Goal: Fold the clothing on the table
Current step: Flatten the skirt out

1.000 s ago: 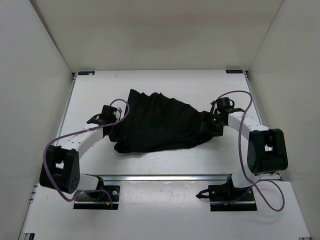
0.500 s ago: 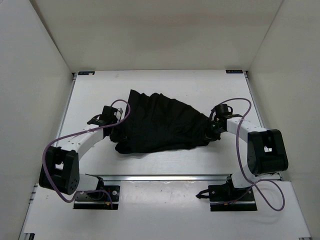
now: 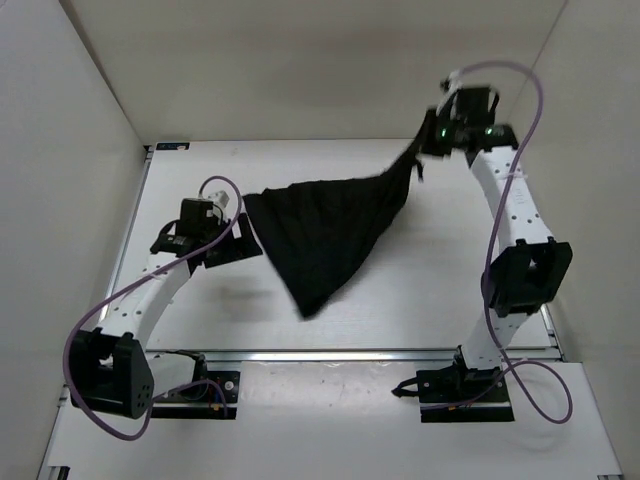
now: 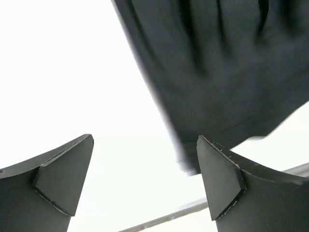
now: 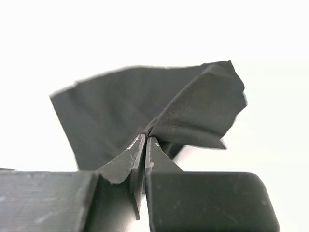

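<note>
The black clothing [image 3: 325,230] hangs stretched in the air over the white table [image 3: 430,290], its lowest point near the table's middle. High at the back right, my right gripper [image 3: 428,140] is shut on one corner of it. In the right wrist view the fingertips [image 5: 147,137] pinch a bunched fold of the clothing [image 5: 116,106]. My left gripper [image 3: 238,240] stands open at the garment's left edge. In the left wrist view the clothing [image 4: 227,72] lies ahead and to the right, with nothing between the wide-apart fingers of the left gripper [image 4: 145,139].
White walls enclose the table on the left, back and right. A silver rail [image 3: 350,354] runs along the near edge, with both arm bases on the near side of it. Purple cables loop along each arm.
The right gripper shut on the clothing and swung high up to the back right, pulling the garment off the table. The left gripper opened, letting go, and shifted slightly back.
</note>
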You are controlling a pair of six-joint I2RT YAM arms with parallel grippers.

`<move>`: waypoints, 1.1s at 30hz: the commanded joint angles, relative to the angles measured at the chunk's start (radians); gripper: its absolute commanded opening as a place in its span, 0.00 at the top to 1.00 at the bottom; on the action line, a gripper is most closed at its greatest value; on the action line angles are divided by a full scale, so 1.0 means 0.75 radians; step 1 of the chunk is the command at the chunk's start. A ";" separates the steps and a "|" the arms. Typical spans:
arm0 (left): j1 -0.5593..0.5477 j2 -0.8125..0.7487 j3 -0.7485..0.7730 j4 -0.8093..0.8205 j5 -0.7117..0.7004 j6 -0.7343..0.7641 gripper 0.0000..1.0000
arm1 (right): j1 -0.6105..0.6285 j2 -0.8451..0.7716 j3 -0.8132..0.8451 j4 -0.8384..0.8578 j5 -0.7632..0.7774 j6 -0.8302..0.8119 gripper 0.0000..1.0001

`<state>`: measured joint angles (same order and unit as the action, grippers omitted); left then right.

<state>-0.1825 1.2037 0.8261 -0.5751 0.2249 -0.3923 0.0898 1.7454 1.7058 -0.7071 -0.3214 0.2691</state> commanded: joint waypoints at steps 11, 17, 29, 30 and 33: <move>0.004 -0.116 0.218 -0.076 -0.042 0.061 0.01 | 0.040 -0.552 -0.534 0.559 -0.162 0.120 1.00; -0.010 -0.138 0.175 -0.055 -0.016 0.036 0.01 | -0.011 -0.386 -0.959 0.409 -0.252 0.024 1.00; 0.002 -0.087 0.179 0.002 0.042 0.010 0.01 | 0.420 -0.135 0.127 0.264 -0.373 -0.064 1.00; -0.002 -0.089 0.185 -0.004 0.034 0.022 0.01 | 0.459 -0.082 0.354 0.239 -0.369 -0.072 1.00; 0.006 -0.099 0.222 -0.023 0.023 0.028 0.01 | 0.582 -0.020 0.768 0.176 -0.320 -0.115 1.00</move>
<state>-0.1848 1.1488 0.9409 -0.5991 0.2295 -0.3786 0.4534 1.7390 2.0769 -0.5278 -0.5358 0.2283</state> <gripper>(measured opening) 0.988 0.004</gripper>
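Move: The right hand already holds a top corner of the skirt. The body of the skirt hangs out to that hand's left: its middle is about 20 cm left, 12 back and some 20 below, its lower point roughly 27 left and 30 back, and its far-left corner about 39 left and 5 back, both also some 20 lower. From the open, empty left hand the skirt's middle lies about 20 cm right, 6 ahead and 8 below. Keeping its pinch on the skirt, the right hand whips it: up nearly 30 cm, swinging back as it tops out, steeply down to well below its starting height, then up and to the left, ending about 20 cm higher and 20 left. Its fingers tip up, down and up again, finally turning some 30 degrees counter-clockwise. The left hand, still open, rises about 5 cm. ##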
